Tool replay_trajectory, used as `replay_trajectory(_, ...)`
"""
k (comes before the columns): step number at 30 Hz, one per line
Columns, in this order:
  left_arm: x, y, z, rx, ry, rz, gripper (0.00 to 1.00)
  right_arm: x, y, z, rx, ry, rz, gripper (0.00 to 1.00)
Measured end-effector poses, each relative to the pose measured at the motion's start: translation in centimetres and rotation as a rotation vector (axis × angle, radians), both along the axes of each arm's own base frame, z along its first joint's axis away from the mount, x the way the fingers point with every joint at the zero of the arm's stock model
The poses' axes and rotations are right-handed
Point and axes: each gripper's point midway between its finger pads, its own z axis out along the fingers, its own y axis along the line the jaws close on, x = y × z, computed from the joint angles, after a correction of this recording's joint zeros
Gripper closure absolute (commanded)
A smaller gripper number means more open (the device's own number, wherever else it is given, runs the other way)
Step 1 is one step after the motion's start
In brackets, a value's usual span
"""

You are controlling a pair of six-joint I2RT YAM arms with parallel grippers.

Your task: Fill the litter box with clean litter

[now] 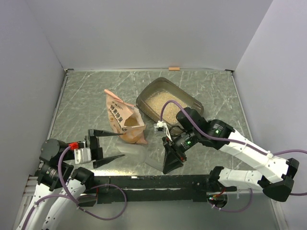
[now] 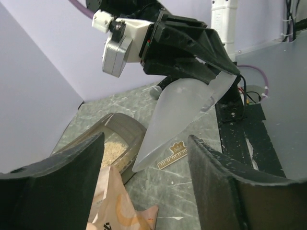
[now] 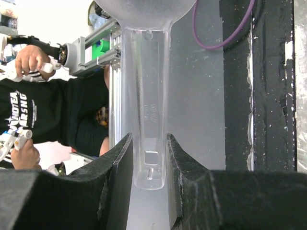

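Observation:
The litter box (image 1: pixel 188 99) is a dark tray at the middle right of the table, with pale clean litter (image 1: pixel 160 100) spread in it. It also shows in the left wrist view, litter box (image 2: pixel 125 125) and clean litter (image 2: pixel 112 149). The orange bag (image 1: pixel 125 120) stands open just left of it, with beige granules at its mouth. My left gripper (image 1: pixel 123 145) is open beside the bag's near end, and a bag corner (image 2: pixel 117 208) sits low between its fingers. My right gripper (image 1: pixel 170 165), in front of the box, is shut on the handle of a clear plastic scoop (image 3: pixel 146 120) (image 2: pixel 184 117).
A small tan ruler-shaped strip (image 2: pixel 173 155) lies on the marble tabletop under the scoop. A black rail (image 1: pixel 158 182) runs along the near edge. White walls close in the table on three sides, and a small orange tab (image 1: pixel 173 68) sits at the back wall.

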Motion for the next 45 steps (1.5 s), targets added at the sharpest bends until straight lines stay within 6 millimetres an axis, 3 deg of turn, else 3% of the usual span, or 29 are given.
replay_trajectory(10,-0.3,-0.5,-0.4,0.019,0.020,-0.054,0.47,-0.6,0.3,0.0,0.012,-0.003,0.030,1.00)
replay_trajectory(15,-0.5,-0.5,-0.1,0.012,0.002,-0.063,0.48,-0.7,0.6,-0.2,0.005,0.003,0.043,1.00)
replay_trajectory(18,-0.7,-0.5,-0.1,0.012,0.001,-0.073,0.67,-0.7,0.9,-0.2,0.013,0.000,0.047,1.00)
replay_trajectory(19,-0.8,-0.5,-0.1,0.012,0.003,-0.080,0.77,-0.7,1.0,-0.2,0.015,-0.001,0.047,1.00)
replay_trajectory(21,-0.9,-0.5,-0.1,0.011,0.003,-0.088,0.87,-0.7,1.1,-0.1,0.017,0.004,0.048,1.00)
replay_trajectory(22,-0.9,-0.6,0.0,0.009,-0.011,-0.089,0.99,-0.8,1.0,0.0,0.015,0.012,0.051,1.00)
replay_trajectory(25,-1.2,-0.6,-0.1,0.011,-0.028,-0.108,0.99,-1.3,0.9,0.1,0.011,0.040,0.067,0.99)
replay_trajectory(26,-1.3,-0.6,-0.1,0.013,-0.029,-0.118,0.99,-1.5,0.8,0.2,0.008,0.048,0.072,0.82)
replay_trajectory(28,-1.5,-0.7,-0.1,0.015,-0.029,-0.125,0.99,-1.6,0.8,0.2,0.006,0.052,0.076,0.65)
replay_trajectory(29,-1.5,-0.6,-0.1,0.015,-0.024,-0.125,0.99,-1.6,0.8,0.2,0.003,0.052,0.076,0.50)
replay_trajectory(32,-1.2,-0.6,0.2,0.012,0.010,-0.099,0.99,-0.9,1.0,0.0,-0.005,0.015,0.045,0.31)
replay_trajectory(38,0.6,-0.4,2.1,0.002,0.132,0.003,0.99,3.2,2.2,1.2,0.024,-0.211,-0.142,0.19)
replay_trajectory(41,1.8,-0.1,2.7,-0.019,0.210,0.080,0.99,6.3,2.5,3.2,0.070,-0.347,-0.290,0.10)
replay_trajectory(45,3.7,0.2,3.1,-0.055,0.345,0.184,0.99,10.6,2.2,6.2,0.148,-0.496,-0.520,0.07)
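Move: My right hand still grips the handle end of the clear scoop, whose bowl lies about 12 cm to its left and 6 cm ahead, roughly level. From my open left hand the bowl's middle is some 6 cm right, 2 cm back and slightly lower, its lip nearly between the fingers. The litter bag stands around 16 cm ahead of my left hand and 1 cm right, 22 cm below; the litter box is 28 cm ahead, 20 cm right and 31 cm down. I shut my left fingers on the lip of the scoop's bowl, easing only a centimetre or two back while my right hand keeps the handle. Then my right fingers open and let go, and that hand goes forward about 10 cm and up, swinging clockwise; my left hand keeps its pinch and carries the scoop some 4 cm forward and 3 cm up towards the bag. ##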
